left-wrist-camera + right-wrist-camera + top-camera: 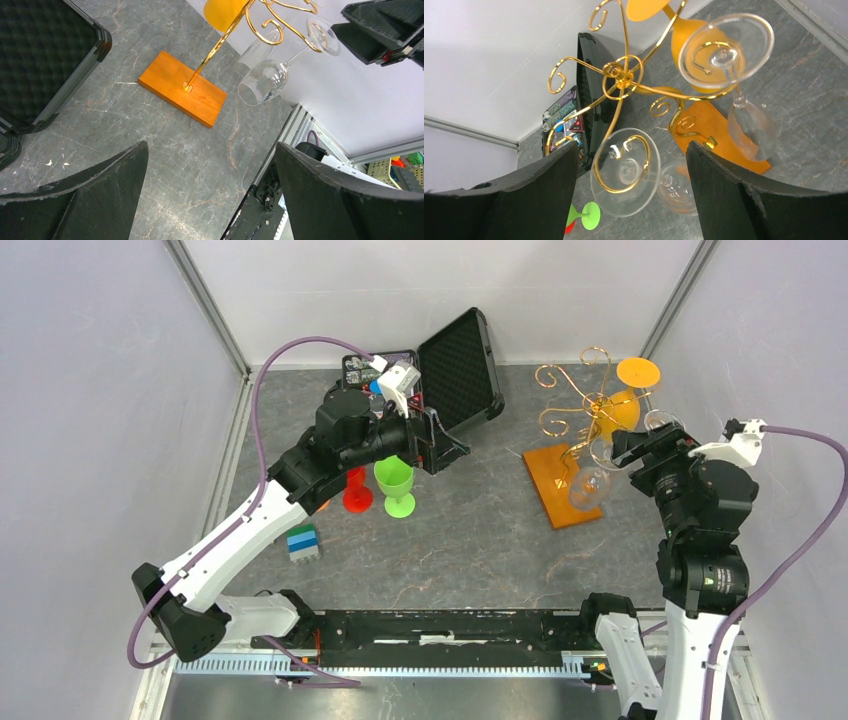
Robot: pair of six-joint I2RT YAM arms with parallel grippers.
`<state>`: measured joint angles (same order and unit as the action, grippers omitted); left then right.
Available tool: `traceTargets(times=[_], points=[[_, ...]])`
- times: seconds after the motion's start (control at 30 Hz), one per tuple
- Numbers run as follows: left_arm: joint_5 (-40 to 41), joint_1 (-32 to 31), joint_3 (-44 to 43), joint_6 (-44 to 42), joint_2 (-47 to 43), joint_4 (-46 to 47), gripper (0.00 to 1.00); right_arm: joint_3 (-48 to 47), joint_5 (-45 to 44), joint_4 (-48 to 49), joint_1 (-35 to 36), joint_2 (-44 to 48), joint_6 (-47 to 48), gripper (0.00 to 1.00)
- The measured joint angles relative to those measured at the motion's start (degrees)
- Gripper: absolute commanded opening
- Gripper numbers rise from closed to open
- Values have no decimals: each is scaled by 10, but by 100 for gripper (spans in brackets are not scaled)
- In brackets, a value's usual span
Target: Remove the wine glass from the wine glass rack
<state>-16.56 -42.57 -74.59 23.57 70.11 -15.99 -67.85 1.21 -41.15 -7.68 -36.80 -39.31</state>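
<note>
The wine glass rack is a gold wire stand on an orange-brown base at the right of the table. A clear wine glass hangs upside down from one gold curl, its bowl low over the base. My right gripper is open, and the foot of that glass lies between its fingers without touching either one. A second clear glass and an orange glass hang from other arms. My left gripper is open and holds nothing, up above the table near the black case.
An open black foam-lined case stands at the back centre. A green glass and a red glass stand under my left arm. A blue and green block stack sits nearer the front left.
</note>
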Motion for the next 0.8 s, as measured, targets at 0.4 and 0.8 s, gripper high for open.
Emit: traceTargets(times=[0.4, 0.8], points=[[0, 0, 7, 0, -3, 3, 100, 81, -3, 18, 0, 34, -42, 51], [0, 0, 9, 0, -3, 3, 100, 87, -15, 40, 0, 46, -64, 20]])
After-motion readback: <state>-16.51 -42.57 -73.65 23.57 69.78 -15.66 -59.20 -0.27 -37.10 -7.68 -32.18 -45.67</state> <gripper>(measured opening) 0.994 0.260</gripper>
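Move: The foot of the nearer clear wine glass sits in the rack's curl just ahead of the right hand's open fingers, about 3 cm forward, 2 cm left and 3 cm below. The rack's hub is some 10 cm ahead and 3 cm left, the second clear glass's foot about 7 cm ahead and 6 cm right, and the yellow glass's foot roughly 15 cm ahead and 2 cm right. From the left hand the nearer clear foot lies about 23 cm right, 2 cm ahead, roughly level. The right hand sinks about 4 cm almost straight down to the foot of the nearer clear wine glass, its left side rolling up some 5 degrees, so that the open fingers come to the foot's rim from the near side, then eases back up by about 1 cm. All the while, and mostly once it is down, the fingers shut from wide open to about a quarter open, one on either face of the foot near its rim; whether both already press on the glass can't be made out. ##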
